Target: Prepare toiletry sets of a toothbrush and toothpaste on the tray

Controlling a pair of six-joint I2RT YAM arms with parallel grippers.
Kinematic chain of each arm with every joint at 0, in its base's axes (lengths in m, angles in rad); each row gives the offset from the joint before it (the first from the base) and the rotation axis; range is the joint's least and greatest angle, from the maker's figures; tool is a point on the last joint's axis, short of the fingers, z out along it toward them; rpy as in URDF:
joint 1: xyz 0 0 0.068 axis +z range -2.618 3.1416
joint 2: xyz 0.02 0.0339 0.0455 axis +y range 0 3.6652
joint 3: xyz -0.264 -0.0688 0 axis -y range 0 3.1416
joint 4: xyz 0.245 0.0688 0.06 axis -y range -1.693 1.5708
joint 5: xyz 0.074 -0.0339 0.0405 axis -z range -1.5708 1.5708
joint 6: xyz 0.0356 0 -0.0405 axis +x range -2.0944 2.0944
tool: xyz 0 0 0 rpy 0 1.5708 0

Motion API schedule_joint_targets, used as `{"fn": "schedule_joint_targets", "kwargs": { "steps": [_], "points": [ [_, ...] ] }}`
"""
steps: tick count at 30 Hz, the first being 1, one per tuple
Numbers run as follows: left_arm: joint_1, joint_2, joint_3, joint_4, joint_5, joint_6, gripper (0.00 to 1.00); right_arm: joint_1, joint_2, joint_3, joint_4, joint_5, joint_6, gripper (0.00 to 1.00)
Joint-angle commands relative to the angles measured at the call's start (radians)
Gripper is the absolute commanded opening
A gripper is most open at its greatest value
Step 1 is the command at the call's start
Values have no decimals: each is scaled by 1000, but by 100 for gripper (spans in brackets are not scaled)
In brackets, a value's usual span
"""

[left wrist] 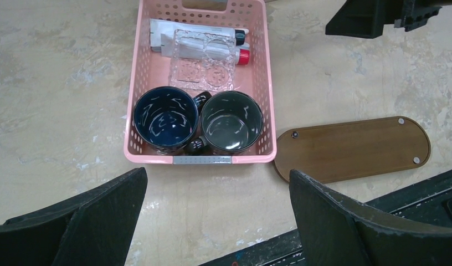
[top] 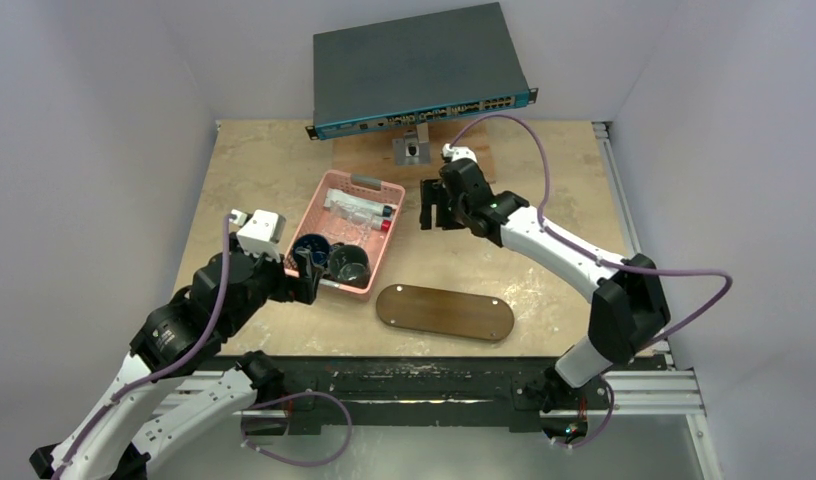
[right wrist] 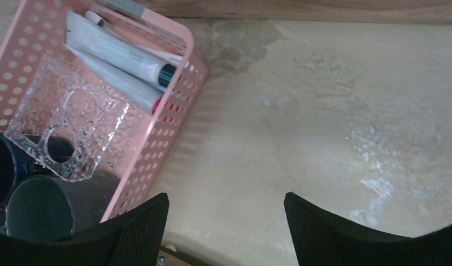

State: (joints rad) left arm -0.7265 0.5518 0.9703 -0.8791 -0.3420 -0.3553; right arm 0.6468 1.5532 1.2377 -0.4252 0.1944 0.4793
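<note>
Two silvery-grey toothpaste tubes (left wrist: 182,43) (right wrist: 116,52) lie at the far end of a pink perforated basket (top: 376,262), partly under a clear textured holder (left wrist: 204,64). A slim white piece (right wrist: 93,16) beside them may be a toothbrush; I cannot tell. The dark-brown oblong tray (top: 444,312) (left wrist: 351,147) lies bare just right of the basket's near end. My left gripper (top: 306,272) (left wrist: 217,173) hovers open and empty at the basket's near end. My right gripper (top: 436,208) (right wrist: 225,197) is open and empty over the table beside the basket's far right side.
Two dark mugs (left wrist: 167,116) (left wrist: 232,122) fill the basket's near half. A grey network switch (top: 419,70) sits at the back on a wooden board (top: 369,155). White walls enclose the table on three sides.
</note>
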Motion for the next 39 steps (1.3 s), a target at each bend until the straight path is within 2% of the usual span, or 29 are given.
{"fn": "schedule_joint_targets", "kwargs": {
  "steps": [1,13,19,24,39],
  "points": [
    [7,9,-2,22,-20,12,100,32,66,90,87,-44,-79,77],
    [9,13,-1,18,-26,13,100,48,225,206,235,8,-267,56],
    [12,12,-1,17,-28,13,100,48,283,198,388,-1,-361,56],
    [14,11,0,18,-27,13,100,48,347,214,455,18,-378,57],
    [20,16,0,20,-17,15,100,48,518,365,460,63,-384,50]
  ]
}}
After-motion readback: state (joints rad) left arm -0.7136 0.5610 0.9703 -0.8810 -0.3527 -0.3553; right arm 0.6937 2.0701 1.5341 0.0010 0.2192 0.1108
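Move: Inside the pink basket, beneath its far rim, lies the white toothbrush: roughly 13 cm ahead of the empty right hand, 16 cm to its left and 13 cm below. The dark-capped toothpaste is alongside it, some 3 cm nearer. The clear holder is about 5 cm ahead and 18 cm left of this hand, and the tray 18 cm back, almost level sideways. From the left hand, the toothbrush is some 30 cm ahead, 10 cm right and 23 cm below. Swinging left at first, then mostly forward, the right hand travels about 12 cm forward and 10 cm left towards the far right corner of the basket, sinking some 5 cm, mostly late on. The fingers tip up to a shallower slant, turn about 15 degrees counter-clockwise and narrow to roughly half open, coming close over the cap and toothbrush end without a visible grasp. ##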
